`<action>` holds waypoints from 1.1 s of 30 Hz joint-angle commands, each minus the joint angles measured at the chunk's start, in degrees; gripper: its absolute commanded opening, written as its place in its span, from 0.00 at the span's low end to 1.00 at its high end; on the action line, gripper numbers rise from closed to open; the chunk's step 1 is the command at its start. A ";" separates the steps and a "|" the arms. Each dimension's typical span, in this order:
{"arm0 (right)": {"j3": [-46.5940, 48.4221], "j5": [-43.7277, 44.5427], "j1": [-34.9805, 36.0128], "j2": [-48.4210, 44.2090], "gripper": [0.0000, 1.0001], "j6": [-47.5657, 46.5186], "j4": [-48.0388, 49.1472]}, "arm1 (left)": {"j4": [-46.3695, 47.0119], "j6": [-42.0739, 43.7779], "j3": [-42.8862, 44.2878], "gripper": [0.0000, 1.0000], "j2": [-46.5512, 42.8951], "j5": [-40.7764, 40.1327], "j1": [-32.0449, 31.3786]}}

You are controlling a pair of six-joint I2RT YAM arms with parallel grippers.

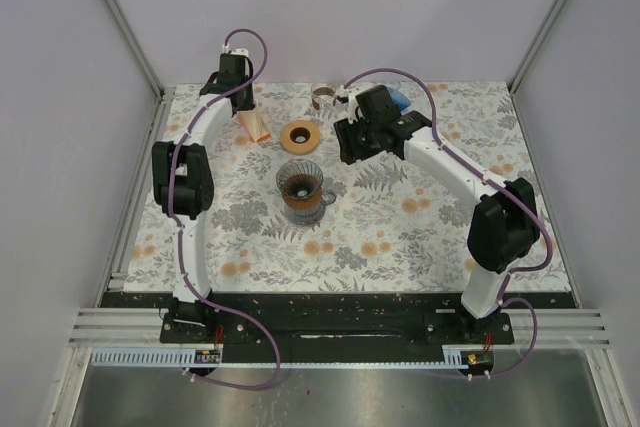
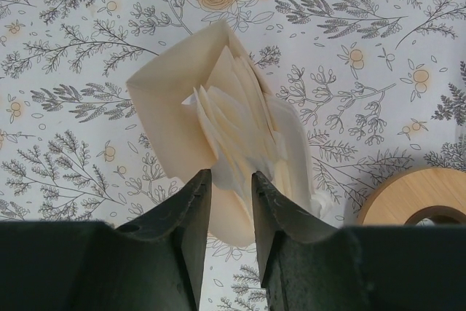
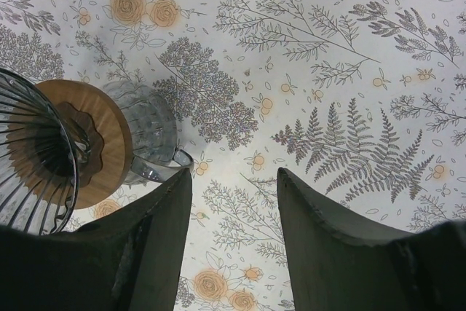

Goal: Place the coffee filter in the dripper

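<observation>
A fanned stack of cream paper coffee filters (image 2: 218, 107) lies on the floral tablecloth at the back left (image 1: 253, 128). My left gripper (image 2: 229, 174) hovers over the stack's near end (image 1: 245, 110), jaws a narrow gap apart, with paper showing through the gap and nothing visibly pinched. The glass dripper (image 1: 300, 189) with its wooden collar stands mid-table and holds no filter. In the right wrist view the dripper (image 3: 44, 154) is at the left. My right gripper (image 3: 233, 172) is open above bare cloth, just right of the dripper's handle (image 1: 347, 145).
A wooden ring (image 1: 300, 136) lies between the filters and the right gripper, also at the right edge of the left wrist view (image 2: 415, 194). A small glass cup (image 1: 323, 97) and a blue object (image 1: 401, 98) sit at the back. Walls enclose the table.
</observation>
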 commanded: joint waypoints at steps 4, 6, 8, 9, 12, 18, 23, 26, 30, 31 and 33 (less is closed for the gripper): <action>1.33 -0.26 -0.43 0.16 0.58 -0.79 0.33 | 2.32 0.46 2.53 0.30 0.71 -0.81 0.08; 1.33 -0.35 -0.43 0.24 0.58 -0.88 0.25 | 2.14 0.37 2.00 0.29 0.80 -1.25 0.17; 1.33 -0.43 -0.43 0.33 0.58 -0.79 0.16 | 2.14 0.46 1.56 0.29 0.71 -1.34 0.08; 1.33 -0.61 -0.43 0.42 0.58 -0.88 0.24 | 1.96 0.46 1.47 0.29 0.54 -1.43 0.08; 1.41 -0.70 -0.43 0.42 0.58 -0.79 0.16 | 1.70 0.64 1.03 0.27 0.36 -0.81 0.08; 1.50 -0.96 -0.43 0.33 0.58 -0.53 0.16 | 1.79 0.46 1.03 0.14 0.19 -0.64 0.26; 0.80 -0.70 -0.43 -0.46 0.58 -0.44 0.25 | 0.91 -0.42 0.95 0.00 0.19 0.33 0.87; 0.62 -0.61 -0.44 -0.72 0.58 -0.44 0.16 | 0.73 -0.68 0.68 0.00 -0.43 0.68 1.05; 0.80 -0.79 -0.43 -0.81 0.58 -0.26 0.16 | 0.47 -1.29 0.68 0.00 -1.83 0.86 1.23; 0.80 -0.79 -0.43 -0.81 0.58 -0.18 0.24 | 0.38 -1.21 0.59 0.00 -2.36 1.03 1.23; 0.80 -0.79 -0.35 -0.81 0.58 -0.17 0.16 | 0.38 -0.94 0.50 0.00 -3.50 2.17 1.23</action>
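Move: The paper coffee filters, standing in their open packet, are right at my left fingertips: about 2 cm ahead, level sideways, middle some 3 cm below. From the same hand, the wooden ring lies roughly 12 cm to the right, 1 cm back and 11 cm down; the dripper on the carafe is about 26 cm back, 15 cm right and 3 cm higher. From my idle right hand the filters are about 24 cm ahead, 25 cm left, 8 cm lower. I ease my left hand down just under 1 cm onto the near edge of the filters, then shut the fingers from about a third open to fully closed, pinching the edge of the front paper between the tips. With them shut, I drift about 1 cm to the left, wrist steady. ##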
